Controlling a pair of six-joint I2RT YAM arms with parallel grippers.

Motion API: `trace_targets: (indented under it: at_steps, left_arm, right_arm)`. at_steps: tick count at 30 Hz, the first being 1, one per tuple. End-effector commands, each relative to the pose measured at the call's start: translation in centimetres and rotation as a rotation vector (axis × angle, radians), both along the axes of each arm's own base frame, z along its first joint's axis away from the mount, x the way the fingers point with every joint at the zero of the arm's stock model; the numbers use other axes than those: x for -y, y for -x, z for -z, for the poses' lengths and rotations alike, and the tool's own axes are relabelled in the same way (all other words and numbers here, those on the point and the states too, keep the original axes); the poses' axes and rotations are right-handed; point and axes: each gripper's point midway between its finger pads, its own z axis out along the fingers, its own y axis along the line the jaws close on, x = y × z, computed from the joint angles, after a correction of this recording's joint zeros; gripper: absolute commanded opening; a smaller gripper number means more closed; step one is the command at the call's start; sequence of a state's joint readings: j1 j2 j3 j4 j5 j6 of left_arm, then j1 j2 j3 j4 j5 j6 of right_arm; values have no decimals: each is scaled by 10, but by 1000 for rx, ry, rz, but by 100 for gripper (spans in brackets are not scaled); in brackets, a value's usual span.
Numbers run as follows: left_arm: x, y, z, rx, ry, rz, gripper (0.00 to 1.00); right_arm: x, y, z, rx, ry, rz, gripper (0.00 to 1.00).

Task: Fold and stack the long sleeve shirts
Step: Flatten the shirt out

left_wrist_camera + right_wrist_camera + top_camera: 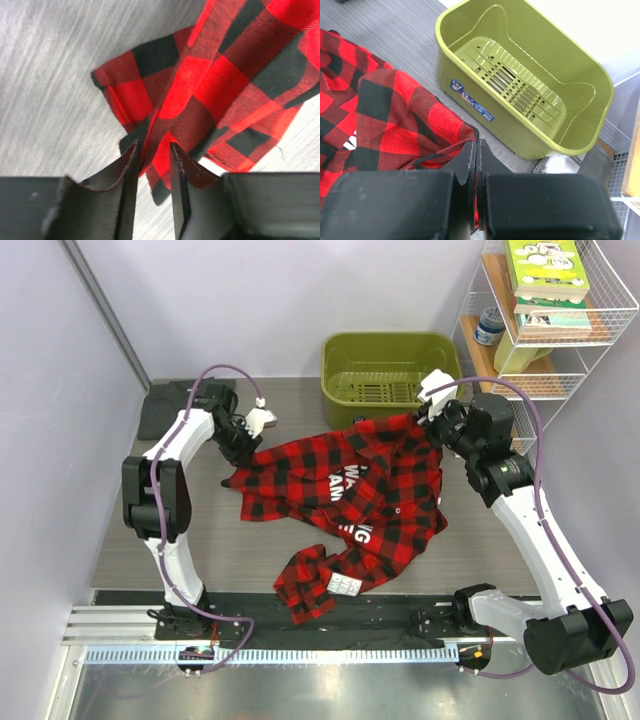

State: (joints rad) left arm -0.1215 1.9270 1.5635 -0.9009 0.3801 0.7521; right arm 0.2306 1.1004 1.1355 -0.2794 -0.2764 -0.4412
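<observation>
The red-and-black plaid shirt (340, 490) lies crumpled across the middle of the table, its white neck label (347, 585) near the front edge. My left gripper (245, 448) is at the shirt's left corner. In the left wrist view its jaws (153, 147) stand slightly apart, with a fold of the plaid cloth (215, 75) loose between them. My right gripper (425, 420) is at the shirt's upper right corner, shut on the plaid edge (385, 115) that is pinched between its fingertips (476, 142). The dark grey shirt (170, 405) lies folded at the back left.
A green plastic basket (390, 365) stands at the back, just beyond the right gripper, its near wall (470, 97) close to the fingers. A white wire shelf (540, 310) with books stands at the back right. A grey wall runs along the left.
</observation>
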Motion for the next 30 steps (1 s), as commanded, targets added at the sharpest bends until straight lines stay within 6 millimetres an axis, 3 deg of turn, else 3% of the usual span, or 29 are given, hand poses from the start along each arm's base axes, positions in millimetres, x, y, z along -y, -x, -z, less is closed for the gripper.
trace_targets:
  at_steps: [1,9,12,13,16,18,23,25,28,30]
  left_arm:
    - [1,-18,-11,64,20,42,32]
    - [-9,-23,-2,41,6,33,27]
    - [-17,-24,-2,39,9,4,15]
    - [-18,-27,-6,48,11,-5,5]
    - [-19,-28,-23,58,44,-44,0]
    - [-22,-33,-47,86,77,-110,0]
    - [-24,-35,-135,275,164,-225,0]
    - [-23,-32,-160,332,194,-261,0]
    - [-24,-20,-219,476,234,-296,0]
    - [-30,-14,-246,561,235,-326,0]
  right_arm:
    - [-7,0,-27,59,-23,-14,1]
    - [0,-2,-31,71,-14,29,1]
    - [3,-1,-35,85,-17,46,1]
    - [4,-3,-37,90,-20,54,1]
    - [10,-7,-50,133,-32,98,1]
    - [15,-10,-68,163,-59,133,1]
    - [21,-8,-116,252,-142,177,1]
    - [21,-1,-136,288,-175,175,1]
    - [23,13,-160,335,-195,164,1]
    - [25,25,-175,367,-198,153,1]
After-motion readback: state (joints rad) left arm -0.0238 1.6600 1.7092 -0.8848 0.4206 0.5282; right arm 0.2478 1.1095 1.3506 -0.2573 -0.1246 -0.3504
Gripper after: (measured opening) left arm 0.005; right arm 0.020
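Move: The shirt's left end lies between the left hand's parted fingers; the edge to pinch is about 1 cm ahead, 2 cm left and 1 cm lower. From this hand, the dark mat is some 18 cm ahead and 13 cm left, the green bin 25 cm ahead and 34 cm right, and the white lettering 3 cm back and 25 cm right. The right hand still holds the shirt's raised corner; the left end lies about 41 cm left, 5 cm ahead and 24 cm below it, the bin 26 cm ahead and 6 cm left. Easing forward and to its left, about 2 cm each way, the left hand shuts its parted fingers on the shirt's left end, then shoots up some 16 cm with it, the fingertips swinging outward as the wrist tilts about 20 degrees. The right hand nearly waits, then rises roughly 10 cm almost in step, its shut fingers keeping their pinch and tipping up a little. ##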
